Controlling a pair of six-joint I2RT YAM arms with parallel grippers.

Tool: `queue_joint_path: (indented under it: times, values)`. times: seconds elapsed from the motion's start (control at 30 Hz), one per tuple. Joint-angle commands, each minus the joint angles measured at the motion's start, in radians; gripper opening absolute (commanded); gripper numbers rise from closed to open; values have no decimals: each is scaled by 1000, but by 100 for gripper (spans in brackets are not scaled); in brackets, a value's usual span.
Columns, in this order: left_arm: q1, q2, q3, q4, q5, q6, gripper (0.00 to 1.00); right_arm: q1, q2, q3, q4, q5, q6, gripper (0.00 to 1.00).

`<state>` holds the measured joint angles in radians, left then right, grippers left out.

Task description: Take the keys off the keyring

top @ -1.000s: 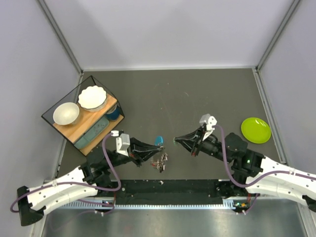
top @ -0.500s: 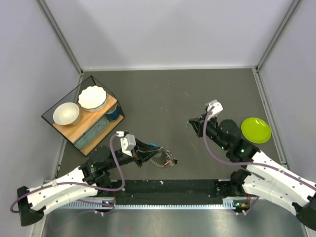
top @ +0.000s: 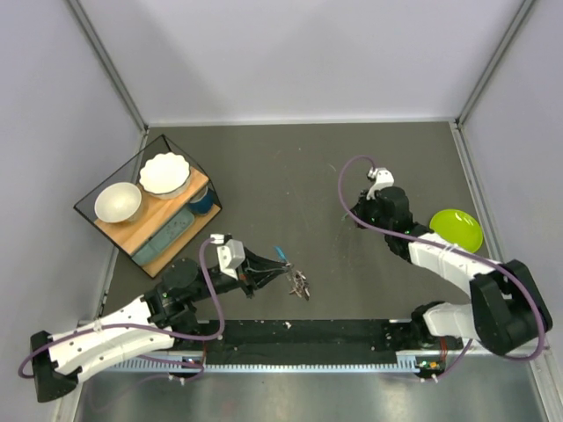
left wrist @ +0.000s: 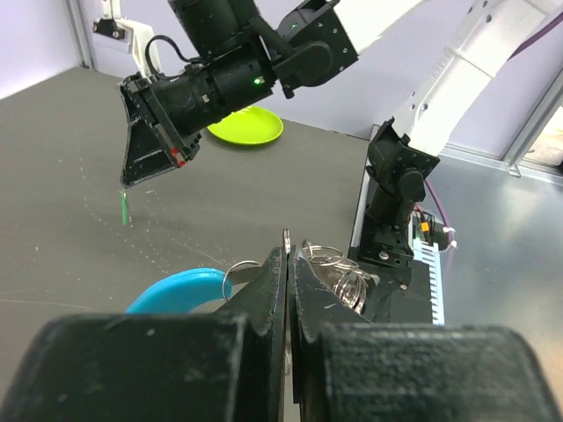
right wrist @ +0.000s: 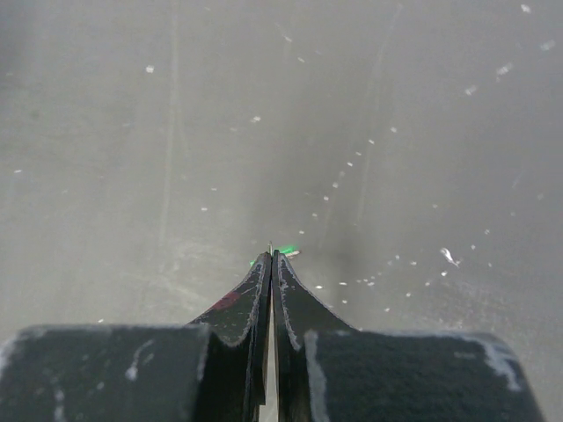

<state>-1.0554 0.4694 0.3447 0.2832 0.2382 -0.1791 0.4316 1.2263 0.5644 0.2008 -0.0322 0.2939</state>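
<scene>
My left gripper (top: 283, 269) (left wrist: 288, 251) is shut on the keyring (left wrist: 338, 269), with a thin metal edge pinched between its fingertips. A blue key head (left wrist: 176, 288) (top: 281, 253) hangs on the ring's left, and the rest of the keys (top: 301, 283) dangle below as a silver bunch. My right gripper (top: 354, 218) (left wrist: 130, 180) (right wrist: 272, 255) is held well apart, lower and to the right, shut on a thin green key (left wrist: 124, 207) that hangs from its tips; only a green sliver (right wrist: 286, 251) shows in the right wrist view.
A lime-green plate (top: 456, 231) (left wrist: 246, 126) lies at the right edge of the mat. A black-framed wooden rack (top: 149, 224) with two white bowls stands at the left. The arm bases and a black strip run along the near edge (top: 299, 334).
The right gripper has pulled away from the left one, down and to the right, taking the green key with it. The left gripper barely moved, while the bunch shifted slightly right.
</scene>
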Motion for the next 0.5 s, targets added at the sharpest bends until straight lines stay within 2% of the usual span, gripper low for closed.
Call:
queue_joint_path:
  times: [0.0,0.1,0.17,0.27,0.37,0.43,0.47]
  values:
    - [-2,11,13,88,-8,6,0,-50,70,66,94,-23,33,0]
    - [-2,18,11,83,-19,7,0,-65,113,100,69,-14,30,3]
    - [-2,23,14,79,-42,10,0,-68,131,123,40,14,30,8]
    - [-2,34,20,71,-57,18,0,-70,151,141,5,74,34,27]
    - [-2,51,25,67,-91,18,0,-70,144,161,-20,81,28,39]
    - [-2,64,30,65,-150,15,0,-70,115,181,-76,37,21,46]
    - [0,87,33,54,-263,16,0,-71,98,186,-92,35,22,58]
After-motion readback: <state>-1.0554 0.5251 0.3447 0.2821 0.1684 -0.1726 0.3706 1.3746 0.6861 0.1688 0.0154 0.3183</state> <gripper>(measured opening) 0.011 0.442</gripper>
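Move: The right gripper still pinches the green-tagged key; its set-down spot on the bare table is about 2 cm ahead, 1 cm to the right and some 7 cm below. The green plate sits roughly 28 cm to the right and 2 cm back, 6 cm lower; the keyring hangs about 13 cm left, 17 cm back and 6 cm higher. From the left hand, which holds that keyring, the spot is some 19 cm ahead, 17 cm right and 21 cm below. Ease the right gripper forward about 4 cm and a little to the right, dipping some 2 cm towards the table at first, then rising slightly as the fingers open to a bit under halfway and let go of the green-tagged key. Keep the left gripper shut on the keyring while it drifts about 2 cm forward and down, away from the plate side's height. ##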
